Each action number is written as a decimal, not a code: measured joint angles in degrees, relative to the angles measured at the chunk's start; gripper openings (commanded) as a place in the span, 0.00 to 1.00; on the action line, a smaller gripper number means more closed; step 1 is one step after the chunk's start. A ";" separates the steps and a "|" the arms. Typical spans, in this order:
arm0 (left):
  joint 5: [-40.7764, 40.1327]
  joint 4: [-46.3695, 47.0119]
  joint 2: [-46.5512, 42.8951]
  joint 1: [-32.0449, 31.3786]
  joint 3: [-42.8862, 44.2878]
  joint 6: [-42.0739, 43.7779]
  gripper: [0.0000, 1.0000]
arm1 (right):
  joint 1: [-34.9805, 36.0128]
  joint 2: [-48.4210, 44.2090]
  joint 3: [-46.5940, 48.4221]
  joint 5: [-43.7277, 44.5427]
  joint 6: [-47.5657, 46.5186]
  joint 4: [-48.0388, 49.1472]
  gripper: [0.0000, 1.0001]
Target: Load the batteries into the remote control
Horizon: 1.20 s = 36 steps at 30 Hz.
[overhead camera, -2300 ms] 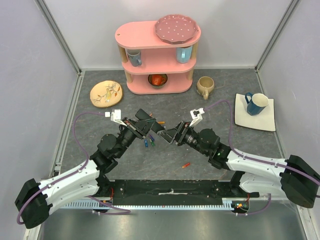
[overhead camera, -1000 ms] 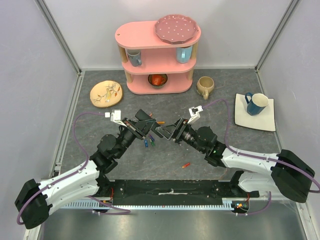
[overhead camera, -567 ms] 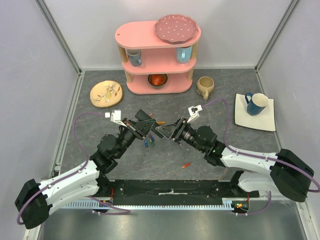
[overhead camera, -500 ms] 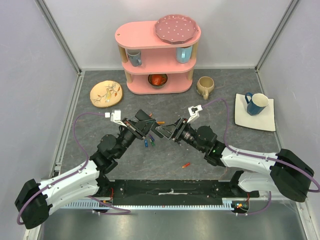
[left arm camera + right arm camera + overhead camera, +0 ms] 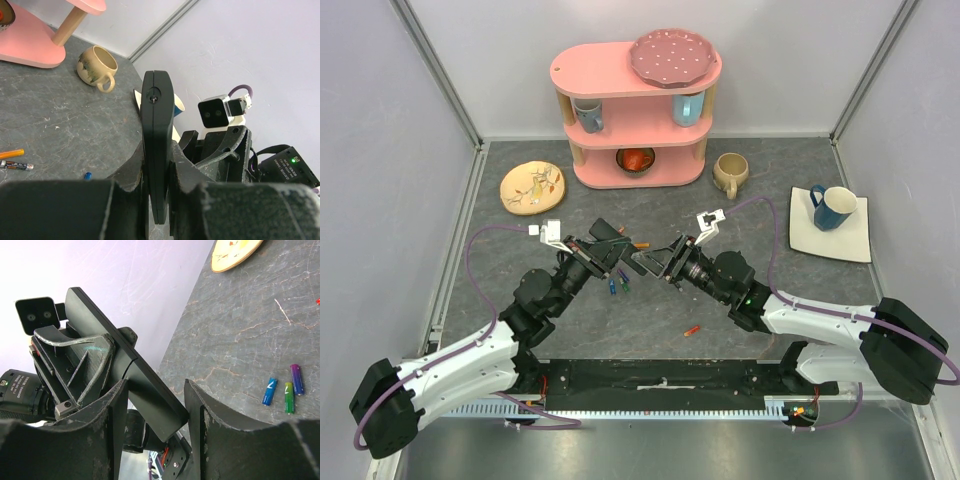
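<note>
The remote control (image 5: 157, 125), a slim black bar, is held edge-on above the table with my left gripper (image 5: 158, 165) shut on it. In the right wrist view its free end (image 5: 150, 395) lies slantwise between my right gripper (image 5: 155, 400)'s fingers, which are still part open. From above the two grippers meet mid-table, left gripper (image 5: 610, 247) and right gripper (image 5: 655, 262). Loose batteries lie on the grey table: blue (image 5: 269, 391), green (image 5: 288, 397) and purple (image 5: 296, 379) ones under the grippers, a red one (image 5: 691, 329) nearer the bases, an orange one (image 5: 11, 153) further back.
A pink three-tier shelf (image 5: 635, 110) with mugs, a bowl and a pink plate stands at the back. A tan mug (image 5: 729, 173) sits to its right and a painted plate (image 5: 532, 186) to its left. A blue mug (image 5: 832, 208) rests on a white square plate (image 5: 850, 240) at the right.
My right gripper has moved left up to the remote control and its jaws have narrowed around the free end. The left arm has kept still with the remote.
</note>
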 measured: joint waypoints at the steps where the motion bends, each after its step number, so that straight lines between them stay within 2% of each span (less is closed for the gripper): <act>1: 0.04 0.00 -0.07 0.07 0.00 0.00 0.02 | -0.02 0.00 0.00 -0.07 0.00 0.07 0.50; 8: 0.02 0.09 -0.22 0.17 0.00 -0.04 0.02 | -0.09 0.00 0.00 -0.31 0.00 0.37 0.54; 11: 0.09 0.07 -0.22 0.17 0.00 -0.02 0.02 | -0.13 0.00 0.00 -0.39 0.04 0.35 0.62; 14: 0.11 0.09 -0.22 0.17 -0.02 0.00 0.02 | -0.15 0.00 0.00 -0.33 0.26 -0.28 0.73; 17: 0.13 0.13 -0.22 0.15 -0.15 0.00 0.02 | -0.37 -0.11 0.00 -0.24 0.33 -1.62 0.80; 28: 0.33 0.04 0.48 0.15 -0.31 -0.02 0.02 | -1.11 -3.17 2.27 -0.63 -1.18 -7.15 0.92; 31: 0.26 -0.48 0.52 0.15 -0.31 -0.02 0.02 | -1.20 -5.25 4.20 -1.03 -3.34 -11.91 0.92; 36: 0.39 -4.20 0.55 0.48 0.37 -0.31 0.02 | -1.25 -10.56 13.11 -0.26 -12.94 -30.88 0.91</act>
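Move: The remote control's middle is about 4 cm left of the right hand, 3 cm ahead and a little above; the right fingers are about its near, right-hand end. The left hand holds the remote, its middle practically at that hand's fingers. From the right hand, some 20 cm below, the purple and green batteries lie roughly 8 cm ahead and 8 cm left, and the blue one by the centre about 10 cm ahead and 10 cm right. Opening wide first, the right fingers let go of the remote's near end, dipping slightly as they do; the right hand then rises about 4 cm and draws some 2 cm to the right, away from the remote, its left side tipping down about 15 degrees. The left hand keeps its grip on the remote, staying put until it sinks about 2 cm at the end. ##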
